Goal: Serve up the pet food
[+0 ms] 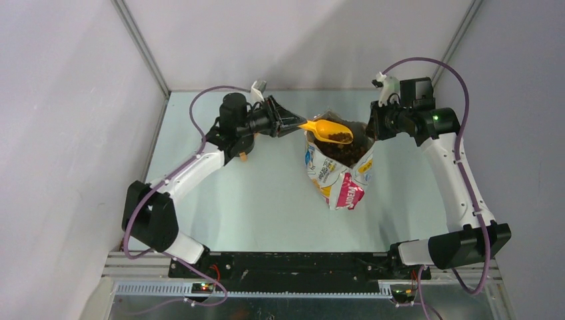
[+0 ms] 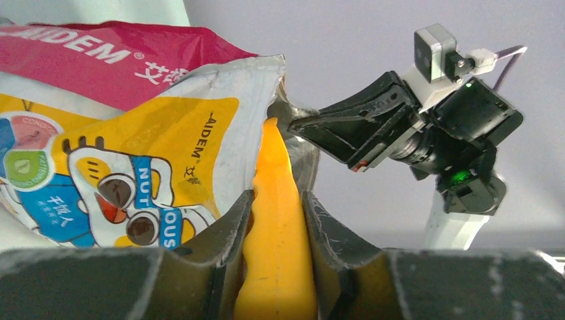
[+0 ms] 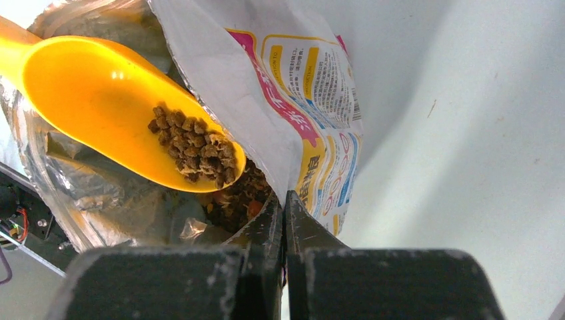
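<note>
The printed cat bag [image 1: 336,170] stands open at mid-table. My left gripper [image 1: 293,124] is shut on the handle of the orange scoop [image 1: 326,131], held level over the bag's mouth. The handle shows between my left fingers [image 2: 276,220]. The scoop [image 3: 100,100] holds a small heap of pet food [image 3: 196,150]; more pet food [image 3: 240,197] lies inside the bag. My right gripper [image 3: 285,203] is shut on the bag's rim [image 3: 266,133], holding the mouth open from the right [image 1: 370,128].
The pale green table [image 1: 240,200] lies inside grey walls, with metal corner posts at the back. The black and metal base rail [image 1: 293,267] runs along the near edge. A black bowl is partly in view under my left arm.
</note>
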### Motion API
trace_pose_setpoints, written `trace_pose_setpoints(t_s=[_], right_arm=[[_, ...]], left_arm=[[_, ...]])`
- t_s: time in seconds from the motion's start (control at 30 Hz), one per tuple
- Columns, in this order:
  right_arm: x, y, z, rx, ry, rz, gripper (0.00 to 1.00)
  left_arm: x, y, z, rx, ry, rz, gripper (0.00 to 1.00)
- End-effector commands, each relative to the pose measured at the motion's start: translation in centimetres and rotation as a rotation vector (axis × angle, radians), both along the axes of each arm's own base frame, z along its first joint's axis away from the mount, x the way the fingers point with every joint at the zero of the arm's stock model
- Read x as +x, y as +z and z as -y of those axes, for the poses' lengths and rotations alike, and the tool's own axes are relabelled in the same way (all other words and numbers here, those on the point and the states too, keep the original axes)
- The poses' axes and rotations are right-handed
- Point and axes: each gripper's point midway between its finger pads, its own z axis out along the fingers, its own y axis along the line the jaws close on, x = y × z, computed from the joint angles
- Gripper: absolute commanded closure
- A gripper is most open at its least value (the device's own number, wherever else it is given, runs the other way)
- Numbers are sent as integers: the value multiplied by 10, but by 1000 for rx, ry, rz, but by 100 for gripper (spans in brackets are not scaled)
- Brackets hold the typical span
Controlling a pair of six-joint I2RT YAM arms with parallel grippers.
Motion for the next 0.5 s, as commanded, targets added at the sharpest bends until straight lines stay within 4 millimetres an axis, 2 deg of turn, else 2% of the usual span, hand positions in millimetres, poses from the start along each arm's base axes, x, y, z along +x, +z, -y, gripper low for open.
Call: trace_pose_setpoints(t_s=[0.0,0.03,0.07,0.1,0.13,0.17,0.2,0.23,0.27,0.3,0.33,0.37,0.4,0.43,0.47], right_arm=[[-10,39,-5,40,41,110,100],[-10,40,-5,44,41,114,100],[-9,42,-6,47,42,119,100],[-8,45,-7,57,42,121,100],[-6,49,-8,64,43,128,100],[-5,56,-10,76,44,141,100],[-4,57,-12,83,49,138,100],[-2,63,-13,87,52,153,100],[-1,63,-16,90,60,152,100],[0,66,-17,92,63,160,100],[0,68,-20,102,64,158,100],[1,69,-21,108,63,157,100],[0,70,-23,117,66,155,100],[0,70,-25,120,68,153,100],[-1,70,-27,125,73,152,100]], left_arm=[[-10,31,-2,33,-45,182,100],[-8,49,-2,55,-32,239,100],[-15,35,0,160,-61,270,100],[-12,54,0,191,-41,342,100],[-18,41,3,280,-77,386,100],[-16,43,2,354,-74,448,100],[-17,53,6,386,-62,501,100],[-18,39,6,471,-96,536,100],[-21,48,12,502,-94,591,100],[-27,32,17,575,-153,617,100],[-24,38,19,603,-146,651,100],[-29,22,25,661,-201,663,100],[-25,22,26,700,-187,686,100],[-29,10,32,742,-223,706,100],[-24,5,30,790,-202,719,100]])
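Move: The left hand holds the scoop, whose kibble lies some 10 cm to the hand's right and 4 cm below. The bag mouth's centre is about 10 cm right, 2 cm back and 5 cm down; near bowl 20 cm left, 13 cm ahead, far bowl 10 cm left, 20 cm ahead, both about 28 cm below. The right hand pinches the bag's rim, with the mouth centre roughly 8 cm to its left, level fore and aft, 1 cm below. Still gripping the scoop by its handle, the left hand lifts it about 7 cm over the bag mouth while drawing back and right, nearly 4 cm each way. The wrist rolls some 45 degrees about the fingers' line, raising the scoop's far edge and turning its open side back towards the bases. The right hand keeps its pinch on the bag's rim, almost still. ##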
